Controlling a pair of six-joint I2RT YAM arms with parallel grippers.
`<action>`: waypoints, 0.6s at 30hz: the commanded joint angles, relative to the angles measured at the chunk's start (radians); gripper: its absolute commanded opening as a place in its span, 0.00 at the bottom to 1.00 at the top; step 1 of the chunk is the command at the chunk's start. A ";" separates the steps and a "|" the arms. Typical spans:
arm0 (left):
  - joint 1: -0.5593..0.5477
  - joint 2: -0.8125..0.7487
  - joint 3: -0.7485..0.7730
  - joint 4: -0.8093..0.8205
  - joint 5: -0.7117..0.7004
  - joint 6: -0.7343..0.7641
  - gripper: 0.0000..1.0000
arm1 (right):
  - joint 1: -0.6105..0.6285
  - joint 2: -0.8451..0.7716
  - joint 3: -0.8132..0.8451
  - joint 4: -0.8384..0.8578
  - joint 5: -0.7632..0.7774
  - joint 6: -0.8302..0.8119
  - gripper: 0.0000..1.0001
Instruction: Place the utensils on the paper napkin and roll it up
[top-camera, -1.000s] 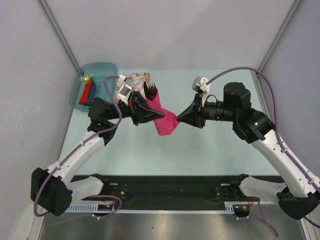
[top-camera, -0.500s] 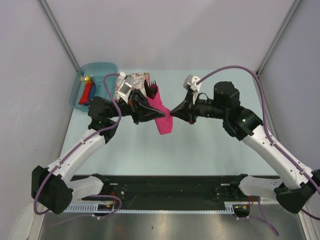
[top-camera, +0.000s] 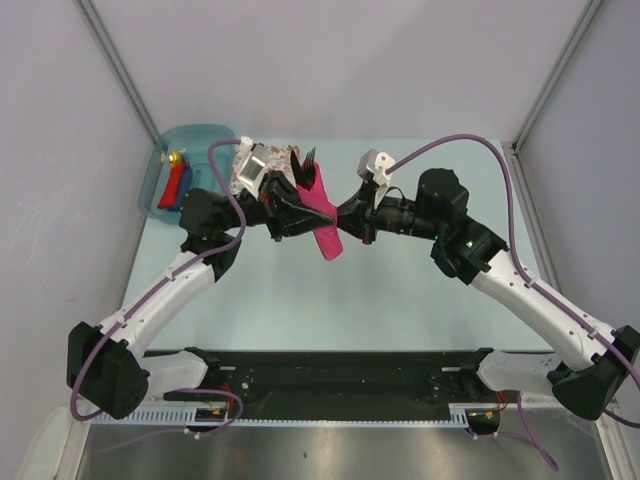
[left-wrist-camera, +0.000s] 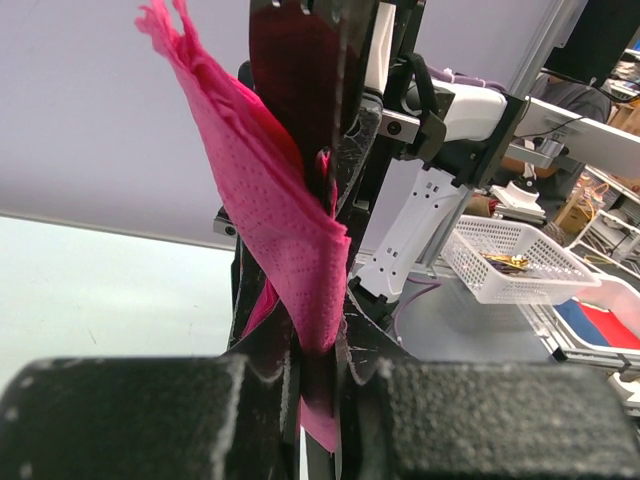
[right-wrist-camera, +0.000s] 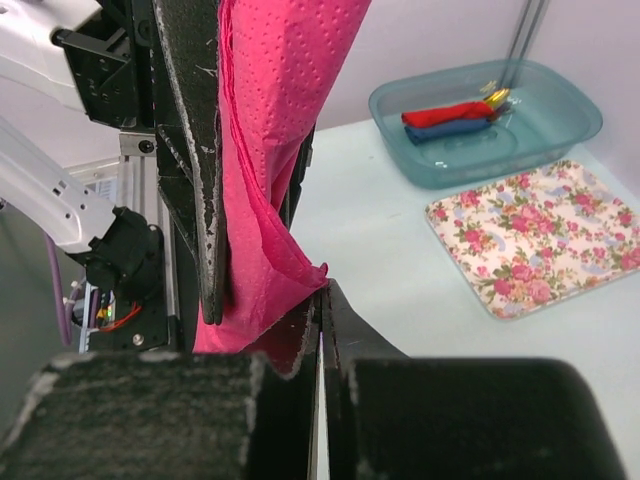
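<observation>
The magenta paper napkin (top-camera: 325, 228) is wrapped round the utensils and held off the table, slanting from upper left to lower right. Dark fork tines (top-camera: 306, 158) stick out of its upper end; the dark knife blade sticks out beside them. My left gripper (top-camera: 310, 220) is shut on the bundle, and the left wrist view shows the pink paper (left-wrist-camera: 290, 230) squeezed between its jaws (left-wrist-camera: 322, 290). My right gripper (top-camera: 345, 222) comes in from the right with its jaws shut. The napkin's (right-wrist-camera: 270, 150) loose edge sits at their tips (right-wrist-camera: 322, 290).
A floral cloth (top-camera: 275, 157) lies flat on the table behind the bundle, also seen in the right wrist view (right-wrist-camera: 540, 235). A translucent blue tub (top-camera: 200, 138) at the back left holds red and blue rolls (top-camera: 176, 184). Walls close in the left, right and back.
My right arm has moved left to the middle of the bundle, its jaws already shut on the napkin's loose edge. The left gripper has kept its hold and shifted the bundle slightly up and back.
</observation>
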 joint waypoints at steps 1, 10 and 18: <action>-0.034 0.001 0.095 0.127 -0.035 -0.040 0.00 | 0.043 0.028 -0.035 0.083 -0.018 0.009 0.00; 0.020 0.007 0.093 0.052 -0.104 -0.007 0.00 | -0.060 -0.018 0.034 -0.064 0.044 -0.004 0.23; 0.054 0.002 0.101 -0.118 -0.228 0.102 0.00 | -0.125 -0.097 0.119 -0.179 0.157 -0.010 0.46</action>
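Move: The napkin roll stands in the left fingers, its middle roughly level with that hand and 2 cm above. From the right hand, whose shut fingers pinch the napkin's loose corner, the roll's middle is about 4 cm to the left, level fore and aft and some 2 cm above. The fork head sticks out about 5 cm ahead of the right hand, 6 cm left and 9 cm above. The left fingertips are about 3 cm left of it, otherwise about level. The wrapped-over napkin corner is first raised about 1 cm by both hands together. Then the right fingers open to nearly half, let go of it, and draw away to the right and forward by roughly 5 cm, turning some 10 degrees clockwise. The left hand keeps its pinch on the roll, carrying it about 4 cm forward and slightly up with a small counter-clockwise turn. ##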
